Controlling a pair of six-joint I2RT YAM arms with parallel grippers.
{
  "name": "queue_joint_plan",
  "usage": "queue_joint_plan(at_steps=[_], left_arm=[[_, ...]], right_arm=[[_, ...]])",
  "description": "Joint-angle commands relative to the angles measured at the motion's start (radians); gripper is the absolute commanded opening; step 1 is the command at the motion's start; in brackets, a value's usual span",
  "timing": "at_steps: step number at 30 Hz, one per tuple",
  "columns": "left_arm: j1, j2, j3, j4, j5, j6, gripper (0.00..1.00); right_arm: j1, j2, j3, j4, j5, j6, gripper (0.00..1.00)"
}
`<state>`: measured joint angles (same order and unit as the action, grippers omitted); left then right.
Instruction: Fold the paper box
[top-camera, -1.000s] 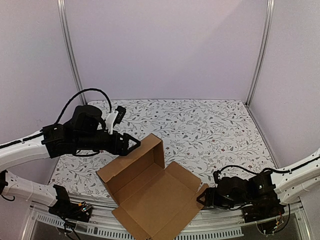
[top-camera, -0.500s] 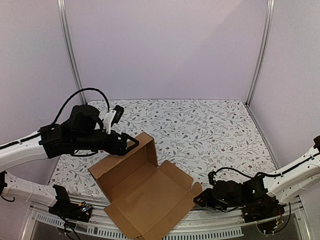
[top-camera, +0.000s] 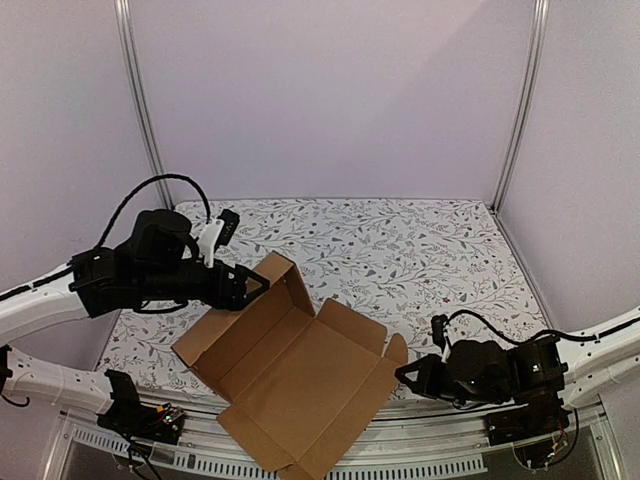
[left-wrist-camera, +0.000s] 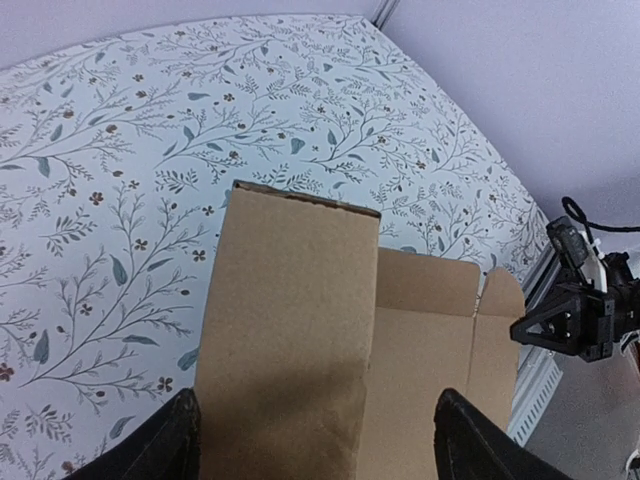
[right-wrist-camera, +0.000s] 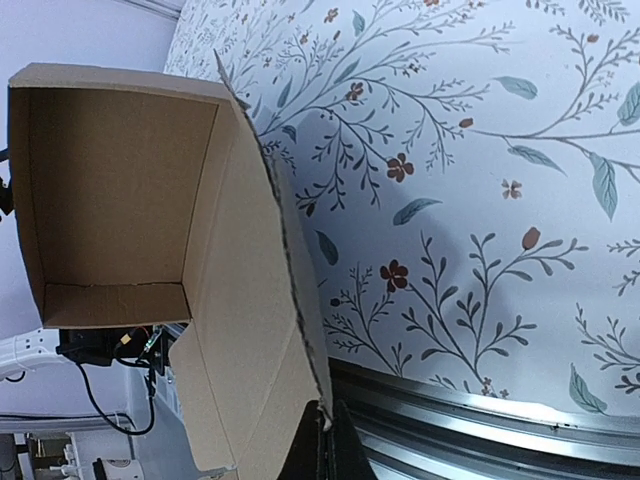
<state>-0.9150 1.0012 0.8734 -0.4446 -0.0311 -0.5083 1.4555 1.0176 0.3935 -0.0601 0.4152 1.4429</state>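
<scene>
The paper box (top-camera: 290, 375) is a plain brown cardboard tray with open flaps, lying at the table's near edge and overhanging it. One tall wall stands up at its far left. My left gripper (top-camera: 256, 285) is open at that wall. In the left wrist view its fingers (left-wrist-camera: 180, 440) stand wide on either side of the cardboard panel (left-wrist-camera: 290, 320), left gripper (left-wrist-camera: 318, 405). My right gripper (top-camera: 401, 372) is shut on the corner of the box's right flap (top-camera: 393, 352). The right wrist view shows the thin flap edge (right-wrist-camera: 290, 270) pinched in the right gripper (right-wrist-camera: 328, 425).
A floral tablecloth (top-camera: 430, 250) covers the table. A metal rail (right-wrist-camera: 480, 420) runs along the near edge under the flap. Pale enclosure walls with metal posts (top-camera: 515, 110) close in the back and sides. The right arm (left-wrist-camera: 580, 320) shows in the left wrist view.
The right gripper went from open to shut on the flap corner. The box slid and turned leftward, and the left gripper drew back left with its upright wall.
</scene>
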Motion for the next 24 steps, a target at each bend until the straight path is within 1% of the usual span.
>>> queue_joint_plan(at_steps=[1, 5, 7, 12, 17, 19, 24], left_arm=[[0.018, -0.025, 0.041, -0.062, -0.027, 0.033, 0.78], [0.022, -0.045, 0.058, -0.081, -0.040, 0.047, 0.79], [0.025, -0.052, 0.066, -0.090, -0.045, 0.052, 0.79], [0.029, -0.064, 0.075, -0.103, -0.051, 0.060, 0.80], [0.034, -0.071, 0.065, -0.100, -0.051, 0.058, 0.80], [0.037, -0.066, 0.067, -0.099, -0.048, 0.061, 0.80], [0.039, -0.070, 0.070, -0.102, -0.049, 0.063, 0.80]], right_arm=[[-0.040, -0.062, 0.122, -0.187, 0.070, -0.154, 0.00], [-0.126, -0.072, 0.292, -0.380, 0.013, -0.356, 0.00], [-0.173, -0.056, 0.386, -0.466, -0.040, -0.446, 0.00], [-0.285, 0.043, 0.630, -0.698, -0.169, -0.697, 0.00], [-0.320, 0.215, 0.940, -0.967, -0.114, -0.933, 0.00], [-0.342, 0.271, 1.028, -1.039, -0.099, -1.025, 0.00], [-0.367, 0.430, 1.320, -1.186, -0.035, -1.209, 0.00]])
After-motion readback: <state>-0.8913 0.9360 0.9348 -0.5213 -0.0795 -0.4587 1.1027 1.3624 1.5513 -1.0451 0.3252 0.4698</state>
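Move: The right hand already pinches the lid panel's outer edge; the box body lies about 31 cm to its left, 9 cm ahead and roughly level. The rounded corner tab stands some 5 cm straight ahead, and the lid's far flap about 12 cm ahead and 9 cm left, both about level. From the open left hand the box body is about 13 cm below, 2 cm back and 3 cm left. Still pinching the lid edge, the right hand lifts about 20 cm and swings forward; the left rises slightly. ##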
